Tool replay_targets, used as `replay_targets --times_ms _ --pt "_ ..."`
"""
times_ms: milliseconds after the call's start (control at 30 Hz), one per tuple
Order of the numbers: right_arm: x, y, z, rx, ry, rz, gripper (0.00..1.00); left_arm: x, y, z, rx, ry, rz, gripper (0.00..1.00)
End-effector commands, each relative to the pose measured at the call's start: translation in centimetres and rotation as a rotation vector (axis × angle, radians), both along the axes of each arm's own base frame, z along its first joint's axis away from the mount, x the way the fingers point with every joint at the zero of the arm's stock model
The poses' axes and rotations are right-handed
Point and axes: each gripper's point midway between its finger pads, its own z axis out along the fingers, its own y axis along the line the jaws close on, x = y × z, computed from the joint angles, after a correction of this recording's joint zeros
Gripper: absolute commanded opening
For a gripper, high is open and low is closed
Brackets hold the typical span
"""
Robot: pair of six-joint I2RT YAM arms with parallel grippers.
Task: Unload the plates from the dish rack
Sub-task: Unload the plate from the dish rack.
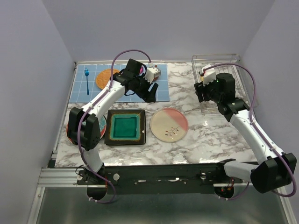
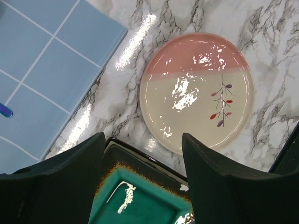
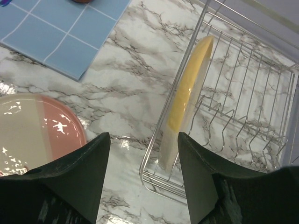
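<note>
A cream-yellow plate (image 3: 187, 93) stands on edge at the left side of the wire dish rack (image 3: 254, 100), which sits at the back right of the table (image 1: 236, 63). My right gripper (image 3: 142, 137) hangs open above that side (image 1: 206, 99), its fingers to either side of the plate's rim and apart from it. A square dark plate with a teal centre (image 1: 124, 127) and a round pink-and-cream plate with a sprig (image 1: 169, 124) lie flat on the marble. My left gripper (image 2: 142, 140) is open and empty, up over the blue mat's right edge (image 1: 150, 94).
A blue tiled mat (image 1: 93, 91) at the back left carries an orange woven disc (image 1: 105, 77) and a blue fork (image 1: 87, 79). A red rim (image 1: 68, 129) shows beside the left arm's elbow. Walls stand to the left, right and back.
</note>
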Motion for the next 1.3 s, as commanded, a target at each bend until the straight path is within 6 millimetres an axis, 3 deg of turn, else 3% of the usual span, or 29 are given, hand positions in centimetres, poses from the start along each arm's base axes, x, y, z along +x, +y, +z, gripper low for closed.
replay_targets --times_ms 0,300,667,867,967,1133,1267 --pt "0.8 -0.3 -0.7 0.021 -0.011 -0.008 0.69 0.1 0.0 1.3 -0.031 -0.039 -0.012 0.77" --pt "1.9 -1.4 -3.4 -0.006 0.024 -0.049 0.70 0.1 0.1 1.0 -0.021 -0.031 -0.016 0.78" --pt "3.3 -2.8 -4.8 -0.030 0.029 -0.068 0.68 0.0 0.4 0.5 -0.015 -0.026 -0.021 0.78" --pt "4.2 -3.3 -5.8 -0.033 0.049 -0.079 0.61 -0.1 0.4 0.3 -0.015 -0.019 -0.023 0.78" --pt "4.4 -3.3 -5.7 -0.030 0.051 -0.079 0.52 -0.2 0.5 0.3 -0.013 -0.017 -0.024 0.78" --pt "4.6 -3.3 -5.9 -0.027 0.062 -0.081 0.50 -0.2 0.5 0.2 -0.012 -0.017 -0.028 0.78" --pt "4.8 -3.2 -5.7 -0.030 0.064 -0.073 0.32 -0.3 0.5 0.2 -0.017 -0.011 -0.028 0.78"
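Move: The yellow plate stands on edge in the dish rack, its middle about 9 cm ahead of the right gripper, 4 cm to its right and 11 cm below. The dish rack's middle lies roughly 8 cm to the right of the plate, while the pink-and-cream plate lies flat about 14 cm left of the gripper, 11 cm back and 21 cm down. From the left gripper, the yellow plate is some 25 cm right, 9 cm ahead and 6 cm lower. Lower the open right gripper about 7 cm while reaching some 4 cm forward and nearly as far right, onto the near upper rim of the yellow plate. Keep the fingers pointing forward and down, one each side of the rim, and over the last part of the descent start closing them around it, to a little over half their starting gap. ##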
